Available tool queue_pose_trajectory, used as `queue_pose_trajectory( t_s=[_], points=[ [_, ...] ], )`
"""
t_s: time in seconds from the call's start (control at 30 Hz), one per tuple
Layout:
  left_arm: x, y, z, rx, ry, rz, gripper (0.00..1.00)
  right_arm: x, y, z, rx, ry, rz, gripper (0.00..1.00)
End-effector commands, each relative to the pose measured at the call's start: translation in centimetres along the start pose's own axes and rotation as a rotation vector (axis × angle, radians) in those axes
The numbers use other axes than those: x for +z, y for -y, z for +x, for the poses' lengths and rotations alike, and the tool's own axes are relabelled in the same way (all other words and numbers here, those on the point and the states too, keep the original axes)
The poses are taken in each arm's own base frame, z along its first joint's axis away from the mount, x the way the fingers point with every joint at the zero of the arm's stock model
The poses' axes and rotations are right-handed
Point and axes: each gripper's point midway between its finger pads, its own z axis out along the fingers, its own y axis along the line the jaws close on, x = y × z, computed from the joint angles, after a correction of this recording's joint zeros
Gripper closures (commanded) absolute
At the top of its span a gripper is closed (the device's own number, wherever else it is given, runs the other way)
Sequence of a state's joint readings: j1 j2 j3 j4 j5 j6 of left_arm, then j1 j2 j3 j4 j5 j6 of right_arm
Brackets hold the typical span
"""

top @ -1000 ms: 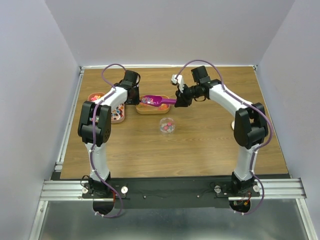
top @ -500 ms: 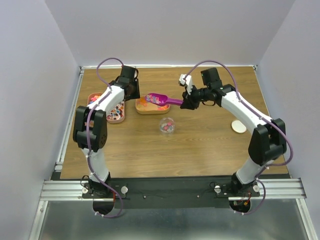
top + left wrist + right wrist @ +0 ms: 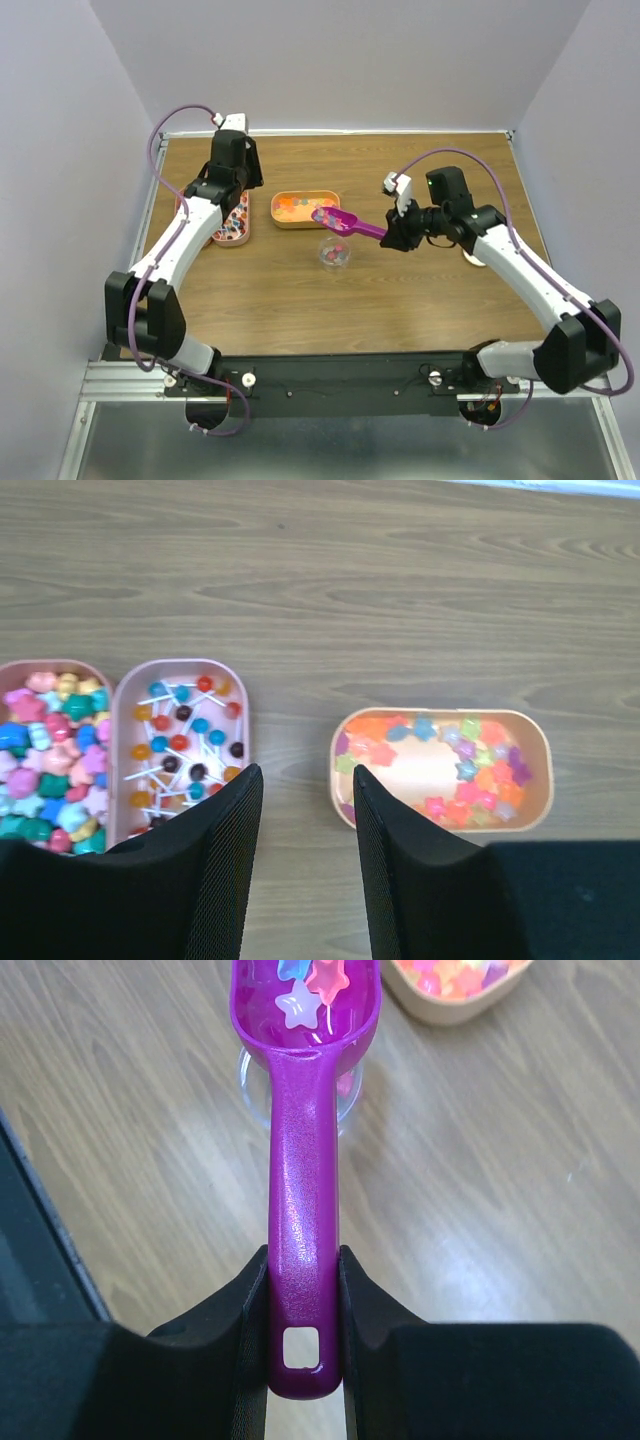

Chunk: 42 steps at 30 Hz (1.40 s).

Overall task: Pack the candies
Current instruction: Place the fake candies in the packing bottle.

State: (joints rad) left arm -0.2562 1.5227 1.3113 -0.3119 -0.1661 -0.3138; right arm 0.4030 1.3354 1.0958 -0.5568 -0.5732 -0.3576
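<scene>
The candies are small multicoloured stars. Several lie in the peach tray (image 3: 305,208) (image 3: 345,770), and a few sit in the bowl of the magenta scoop (image 3: 340,221) (image 3: 305,1110). My right gripper (image 3: 393,237) (image 3: 303,1252) is shut on the scoop's handle and holds the bowl above a small clear cup (image 3: 334,252) (image 3: 352,1095) with some candies inside. My left gripper (image 3: 308,772) stands open and empty above bare wood, between the lollipop tray (image 3: 238,705) and the star tray. In the top view it is under its wrist (image 3: 232,165).
Two peach trays stand at the back left: one with lollipops (image 3: 234,224), one with chunky mixed sweets (image 3: 60,670). A white round lid (image 3: 478,256) lies partly under my right arm. Walls enclose the table on three sides.
My left gripper has opened and risen from beside the star tray. My right arm has carried the loaded scoop out of that tray, forward to over the clear cup.
</scene>
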Motion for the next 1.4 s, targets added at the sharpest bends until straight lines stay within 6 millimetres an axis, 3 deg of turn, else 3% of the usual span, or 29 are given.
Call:
queue_pose_trajectory(
  t_s=[0.0,0.03,0.1,0.43,0.57,0.7,1.1,1.37],
  points=[
    [-2.1,-2.8,-1.6,0.02,0.12,-0.111,0.51,-2.2,-1.0,1.6,0.088,-0.043,0.085,0.99],
    [-2.9,-2.9,-2.4,0.015,0.156,-0.111,0.51,-2.3,-1.4,2.1,0.102,-0.053,0.083,0.99],
    [-3.4,-3.7,-2.0,0.013,0.169,-0.136,0.45,-2.9,-2.1,2.1,0.125,-0.037,0.085,0.99],
    [-7.5,-6.3,-3.4,-0.01,0.336,-0.221,0.26,-2.8,-4.4,4.1,0.24,-0.098,0.073,0.99],
    [-8.6,-7.1,-3.3,-0.008,0.375,-0.249,0.24,-2.6,-5.1,4.7,0.266,-0.127,0.062,0.99],
    [-9.4,-7.7,-3.5,-0.016,0.398,-0.273,0.15,-2.4,-5.7,4.5,0.283,-0.14,0.054,0.99],
    [-10.2,-8.2,-4.0,-0.028,0.427,-0.296,0.15,-2.7,-6.1,4.0,0.291,-0.143,0.126,0.99],
    [-10.4,-8.2,-4.0,-0.029,0.433,-0.294,0.15,-1.6,-7.1,4.3,0.306,-0.181,0.133,0.99]
  ],
)
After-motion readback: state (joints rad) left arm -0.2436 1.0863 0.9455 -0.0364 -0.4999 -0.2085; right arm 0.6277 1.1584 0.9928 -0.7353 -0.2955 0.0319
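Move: The right hand already holds the scoop by its handle, with candies in it; the packing bottle stands roughly 11 cm to this hand's left and 2 cm ahead, its middle about 11 cm below. The candy tray lies some 17 cm ahead and 18 cm left, 14 cm down. From the left hand the bottle is about 15 cm back and 18 cm right, 17 cm down. Still pinching the scoop's handle, the right hand draws back about 8 cm from the candy tray, easing down some 2 cm late on, and brings the loaded scoop head back by the packing bottle. It swings about 15 degrees clockwise while its forward side tips down. The empty left hand backs off leftward, back and up, about 13 cm in all, its fingertips lifting some 20 degrees and its fingers opening wider. ##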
